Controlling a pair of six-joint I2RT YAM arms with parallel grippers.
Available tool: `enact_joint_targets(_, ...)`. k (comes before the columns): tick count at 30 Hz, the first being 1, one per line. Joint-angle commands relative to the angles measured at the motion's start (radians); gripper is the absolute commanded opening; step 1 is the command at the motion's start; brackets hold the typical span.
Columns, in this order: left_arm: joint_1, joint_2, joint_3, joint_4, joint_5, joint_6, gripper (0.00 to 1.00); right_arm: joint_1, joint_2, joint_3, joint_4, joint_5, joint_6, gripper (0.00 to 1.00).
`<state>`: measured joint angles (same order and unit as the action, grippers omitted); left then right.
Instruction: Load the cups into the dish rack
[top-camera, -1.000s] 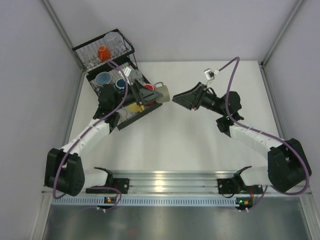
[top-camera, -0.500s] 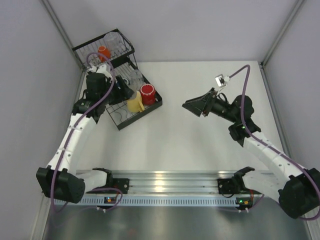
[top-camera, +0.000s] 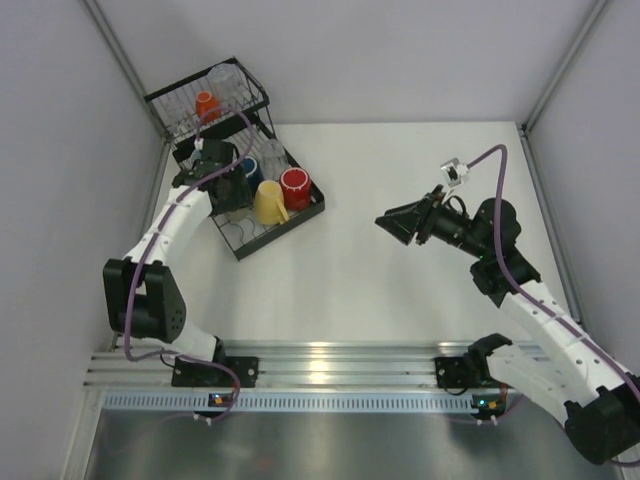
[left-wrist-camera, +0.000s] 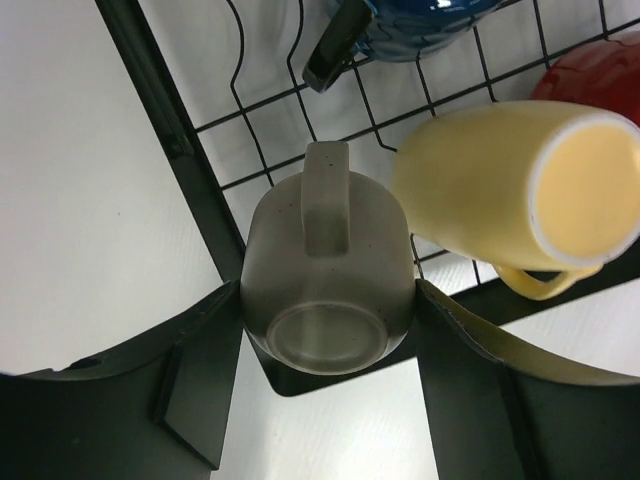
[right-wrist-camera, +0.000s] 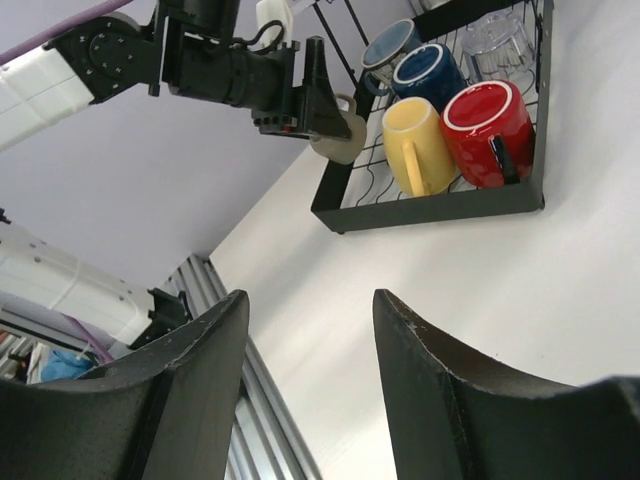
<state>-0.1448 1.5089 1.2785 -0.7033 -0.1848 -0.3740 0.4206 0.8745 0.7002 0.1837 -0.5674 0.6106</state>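
My left gripper (top-camera: 226, 186) hovers over the near left part of the dish rack (top-camera: 285, 228), shut on an olive-grey mug (left-wrist-camera: 330, 260). The mug's base faces the wrist camera, its handle is on top, and a finger (left-wrist-camera: 200, 340) presses each side. It hangs above the rack's black frame (left-wrist-camera: 170, 130). In the tray part lie a yellow cup (top-camera: 268, 203), a red cup (top-camera: 295, 187) and a blue cup (top-camera: 250, 168). An orange-red cup (top-camera: 206, 103) and a clear tumbler (top-camera: 225, 78) sit in the basket part. My right gripper (top-camera: 395, 222) is open and empty, well right of the rack.
Grey walls close in the table on the left, back and right. An aluminium rail (top-camera: 330, 360) with both arm bases runs along the near edge. White tabletop lies between the rack and the right gripper. A purple cable (top-camera: 480, 165) loops above the right arm.
The left gripper has carried the olive-grey mug from beside the right gripper leftward over the rack. The right gripper has drawn back to the right, jaws slightly wider.
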Motion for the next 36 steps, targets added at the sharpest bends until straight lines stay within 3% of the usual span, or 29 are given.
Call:
enact_joint_targets(1, 0.001, 0.036, 0.096, 0.016, -0.088, 0.044, 0.0, -0.017, -0.034, 0.024, -0.033, 0.029, -0.048, 0.53)
enact_joint_targets(9, -0.001, 0.143, 0.157, 0.008, -0.116, 0.064, 0.0, -0.019, -0.049, 0.022, -0.056, 0.046, -0.069, 0.54)
enact_joint_targets(29, 0.01, 0.22, 0.104, 0.004, -0.101, -0.002, 0.0, -0.017, -0.077, 0.068, -0.128, 0.092, -0.115, 0.54)
enact_joint_targets(36, 0.019, 0.241, 0.094, 0.004, -0.097, -0.008, 0.07, -0.017, -0.094, 0.074, -0.147, 0.107, -0.127, 0.54)
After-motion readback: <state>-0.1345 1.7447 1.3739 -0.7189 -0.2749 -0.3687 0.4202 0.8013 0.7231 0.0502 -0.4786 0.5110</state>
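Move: Held in the left hand, the small grey cup is bound for the free front-left corner of the rack's lower tier, about 3 cm ahead, 2 cm left and 6 cm below. The yellow mug stands some 5 cm ahead and 7 cm right of the left hand, the dark blue mug about 12 cm ahead and 3 cm right, both roughly 6 cm lower. From the right hand, that corner lies about 14 cm ahead, 34 cm left and 20 cm below. Lowering the grey cup about 5 cm into the rack's front-left corner, the left hand first eases some 3 cm forward and slightly left while starting down, pauses briefly, then sinks almost straight down beside the yellow mug. The wrist tips down and rolls a little, up to about 10 degrees; the fingers keep their pinch on the cup's sides. ##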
